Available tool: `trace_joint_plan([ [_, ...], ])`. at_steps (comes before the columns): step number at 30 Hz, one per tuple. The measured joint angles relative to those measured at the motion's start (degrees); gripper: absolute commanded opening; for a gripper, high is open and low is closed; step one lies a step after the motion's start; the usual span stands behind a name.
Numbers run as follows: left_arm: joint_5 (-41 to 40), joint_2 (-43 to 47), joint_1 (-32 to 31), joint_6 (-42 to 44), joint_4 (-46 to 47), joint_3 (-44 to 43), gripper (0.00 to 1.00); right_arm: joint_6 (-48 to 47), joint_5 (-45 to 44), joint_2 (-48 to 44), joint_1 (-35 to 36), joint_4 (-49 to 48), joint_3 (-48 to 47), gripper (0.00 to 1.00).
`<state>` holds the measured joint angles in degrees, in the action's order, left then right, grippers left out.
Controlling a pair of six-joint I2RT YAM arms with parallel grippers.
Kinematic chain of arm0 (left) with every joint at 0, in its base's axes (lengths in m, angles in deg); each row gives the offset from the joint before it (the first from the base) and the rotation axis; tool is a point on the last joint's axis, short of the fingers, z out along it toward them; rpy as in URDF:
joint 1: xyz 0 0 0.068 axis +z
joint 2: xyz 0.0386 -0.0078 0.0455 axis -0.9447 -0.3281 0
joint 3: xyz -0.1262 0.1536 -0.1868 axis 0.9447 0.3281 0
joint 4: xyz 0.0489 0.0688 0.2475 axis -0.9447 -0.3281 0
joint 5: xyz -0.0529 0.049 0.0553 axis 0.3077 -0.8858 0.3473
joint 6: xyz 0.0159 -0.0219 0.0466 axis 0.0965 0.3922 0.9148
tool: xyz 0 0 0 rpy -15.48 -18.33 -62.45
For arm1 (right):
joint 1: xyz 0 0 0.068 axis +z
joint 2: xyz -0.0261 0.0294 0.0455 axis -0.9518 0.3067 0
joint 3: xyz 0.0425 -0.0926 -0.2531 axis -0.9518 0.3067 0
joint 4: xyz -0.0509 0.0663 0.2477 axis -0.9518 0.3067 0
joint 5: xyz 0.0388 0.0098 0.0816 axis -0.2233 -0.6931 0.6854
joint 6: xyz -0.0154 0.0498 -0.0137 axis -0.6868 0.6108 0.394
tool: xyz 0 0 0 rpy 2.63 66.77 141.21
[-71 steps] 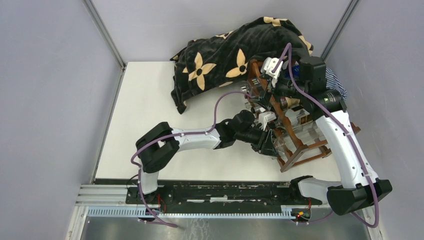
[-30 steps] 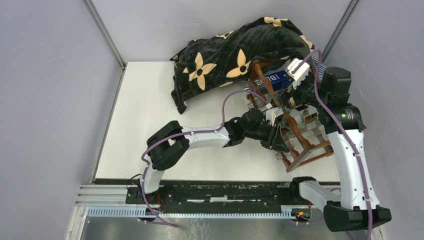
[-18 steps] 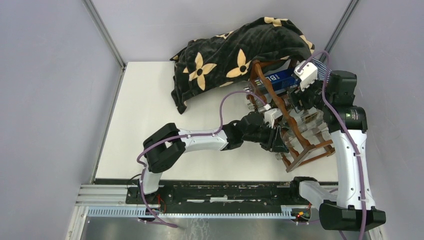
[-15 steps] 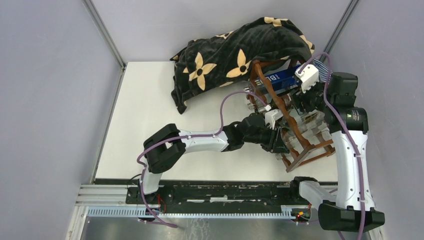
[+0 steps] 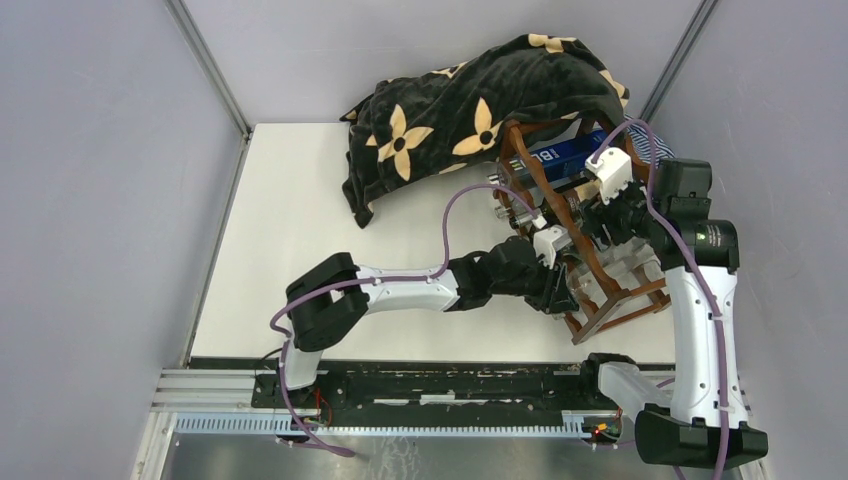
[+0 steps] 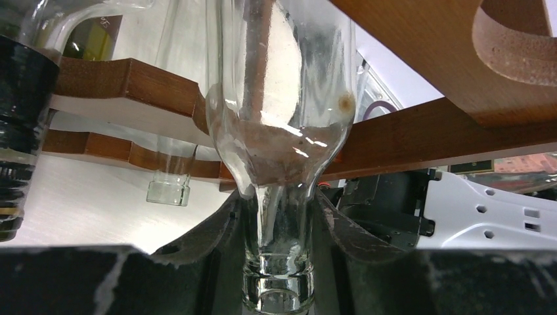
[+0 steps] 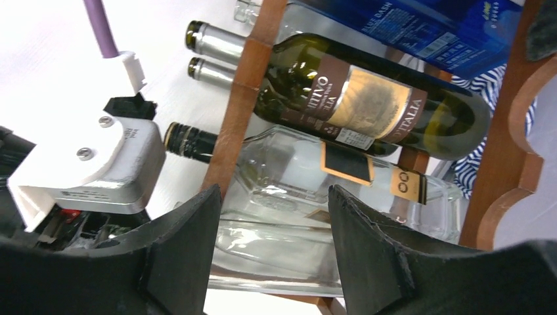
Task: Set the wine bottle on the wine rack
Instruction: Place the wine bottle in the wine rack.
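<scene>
The dark reddish-brown wine rack [image 5: 598, 283] stands at the table's right, and its wavy rails [image 6: 118, 85] fill the left wrist view. A clear glass wine bottle [image 6: 279, 98] lies across a rail, neck toward me. My left gripper [image 6: 279, 236] is shut on that neck, at the rack's near-left side [image 5: 560, 290]. My right gripper [image 5: 602, 212] hovers over the rack, open. Its fingers [image 7: 190, 243] frame the clear bottle's body [image 7: 282, 252] lying below them, with nothing held.
The rack also holds a dark green bottle with a brown label [image 7: 368, 98], a square clear bottle with a black label [image 7: 295, 170] and a blue box [image 5: 562, 156]. A black flower-patterned blanket [image 5: 470, 110] is draped over the rack's back. Striped cloth [image 7: 483, 157] lies behind.
My right arm has swung down and right from the rack's back left to above its middle, and its jaws have narrowed. My left arm has pushed slightly right, still holding the neck.
</scene>
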<state>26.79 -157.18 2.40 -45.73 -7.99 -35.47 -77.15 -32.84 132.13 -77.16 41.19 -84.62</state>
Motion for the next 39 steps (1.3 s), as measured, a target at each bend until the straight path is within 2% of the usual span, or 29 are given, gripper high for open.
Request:
trace_joint_plan([
  [9, -4.0, 0.2, -1.4, 3.2, -0.3, 0.0, 0.02, -0.1, 3.3, -1.8, 0.0, 2.7, 0.4, 0.65],
  [17, -5.9, 0.2, -1.9, 6.1, -0.2, -0.8, 0.02, -0.1, 4.0, -3.4, 0.0, 4.0, 5.1, 0.60],
  [20, -6.6, 0.2, -2.2, 7.1, -0.2, -0.9, 0.02, 0.1, 4.1, -3.5, -0.3, 4.5, 6.0, 0.55],
  [24, -7.2, 0.2, -2.3, 7.6, -0.2, -1.3, 0.02, 0.2, 4.9, -4.0, -0.2, 4.8, 6.3, 0.34],
  [25, -7.5, 0.2, -2.4, 7.7, -0.2, -1.4, 0.02, 0.5, 5.7, -4.1, -0.2, 5.1, 6.5, 0.32],
  [39, -9.0, 0.2, -3.4, 12.6, -1.8, -3.1, 0.02, 2.3, 8.0, -4.2, -0.8, 5.4, 6.7, 0.31],
])
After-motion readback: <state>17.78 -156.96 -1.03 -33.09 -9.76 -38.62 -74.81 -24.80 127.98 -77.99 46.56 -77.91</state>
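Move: The right hand's open fingers are above the rack: the upper front rail's near part lies some 4 cm back, 3 cm left and 4 cm down. The black-capped bottle is about 4 cm ahead, 2 cm right and 9 cm below it. The left hand holds the clear wine bottle by its neck; the rack's near-end slot is about 3 cm ahead, 13 cm right and 5 cm down from it, the rail's near part 8 cm ahead, 6 cm right and 6 cm up. The right hand draws back some 4 cm, sinks about 3.5 cm and eases left to the rack's upper front rail, tipping slightly, then closes its fingers from well open to about half that gap and pinches the wooden rail, staying there. Meanwhile the left hand keeps its pinch on the clear bottle's neck and rolls it some 15 degrees about its length, bringing it about a centimetre to the right, farther under that rail, and raising it about as much. ##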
